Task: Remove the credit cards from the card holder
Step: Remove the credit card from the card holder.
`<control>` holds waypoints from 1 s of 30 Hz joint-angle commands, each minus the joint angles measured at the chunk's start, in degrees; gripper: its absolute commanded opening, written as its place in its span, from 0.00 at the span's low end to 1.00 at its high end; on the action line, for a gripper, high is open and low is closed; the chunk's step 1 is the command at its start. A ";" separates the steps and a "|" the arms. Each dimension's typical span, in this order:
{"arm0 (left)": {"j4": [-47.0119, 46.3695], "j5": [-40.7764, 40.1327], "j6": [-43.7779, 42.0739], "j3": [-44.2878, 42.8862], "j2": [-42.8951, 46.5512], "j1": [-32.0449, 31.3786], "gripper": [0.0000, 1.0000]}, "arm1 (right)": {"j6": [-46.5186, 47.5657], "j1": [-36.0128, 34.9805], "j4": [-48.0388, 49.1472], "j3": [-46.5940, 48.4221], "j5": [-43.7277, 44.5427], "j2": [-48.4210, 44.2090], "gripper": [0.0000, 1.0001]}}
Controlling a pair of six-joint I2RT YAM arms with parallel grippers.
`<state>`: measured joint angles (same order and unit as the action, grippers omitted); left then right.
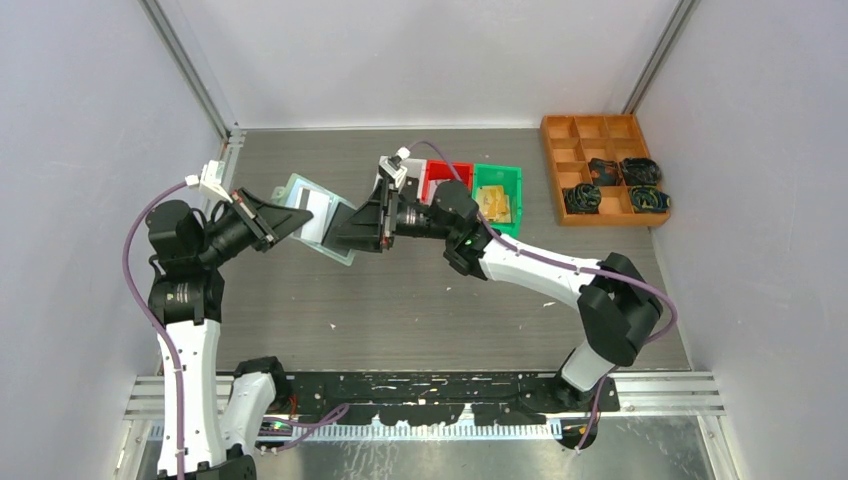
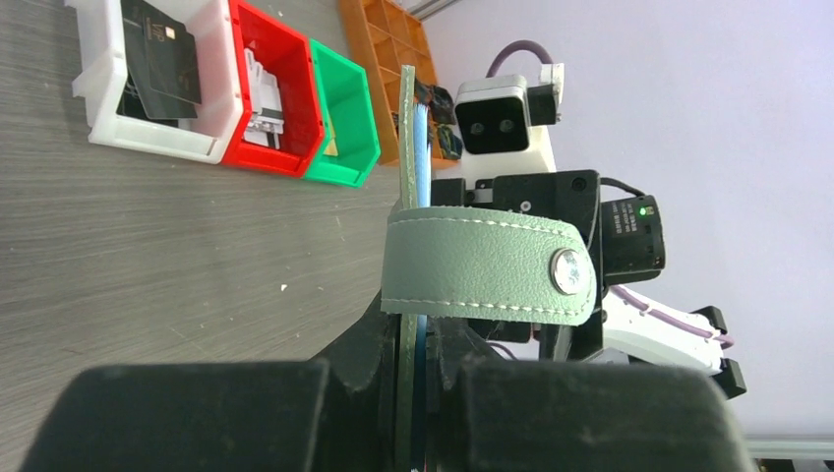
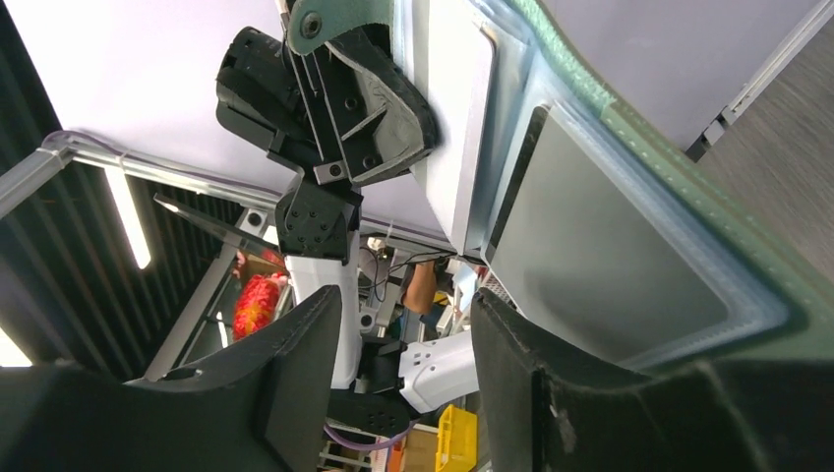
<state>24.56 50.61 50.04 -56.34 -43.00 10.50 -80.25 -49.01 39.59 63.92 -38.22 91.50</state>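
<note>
The pale mint-green card holder (image 1: pixel 340 250) hangs open above the table, between the two arms. My left gripper (image 1: pixel 297 217) is shut on its left edge; in the left wrist view the holder (image 2: pixel 407 147) stands edge-on in the jaws, its snap tab (image 2: pixel 487 267) folded across. A white card (image 1: pixel 318 210) shows in its inner pocket. My right gripper (image 1: pixel 338 234) is open at the holder's right side, with nothing between its fingers (image 3: pixel 295 379). Beside the right finger, a silver-grey card (image 3: pixel 600 246) sits in a clear pocket, next to a pale card (image 3: pixel 457 128).
White (image 2: pixel 157 138), red (image 2: pixel 280 108) and green (image 2: pixel 349 108) bins stand in a row at the back; a black card (image 2: pixel 162 54) lies in the white one and a gold card (image 1: pixel 495 203) in the green one. An orange tray (image 1: pixel 600 128) with black cables is back right.
</note>
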 commanded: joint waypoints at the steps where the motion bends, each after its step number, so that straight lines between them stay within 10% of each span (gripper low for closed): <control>1: -5.36 1.65 3.35 -1.05 0.98 -0.17 0.00 | -1.99 -1.18 6.93 2.17 -0.64 0.70 0.55; 20: -7.39 3.79 7.88 0.52 1.96 -0.18 0.00 | -10.66 -1.61 20.04 7.34 2.16 8.98 0.31; 30: -7.18 4.25 8.37 -0.25 1.50 -0.16 0.01 | -9.76 -1.46 22.83 2.86 3.53 7.09 0.01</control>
<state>19.46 51.86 58.30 -55.68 -41.91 10.52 -90.19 -50.30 55.22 67.96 -37.52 101.16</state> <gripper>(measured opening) 0.078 0.026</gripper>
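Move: The left hand holds the opened card holder. The dark credit card sits in its near right part, about 2 cm farther out and 2 cm left of the right hand and roughly level with it. From the right hand, the white card lies about 5 cm ahead and 4 cm left. From the left hand, the dark card lies about 5 cm to the right and 2 cm back. The right hand eases about 2.5 cm left to the dark card and closes while the left keeps the holder. ##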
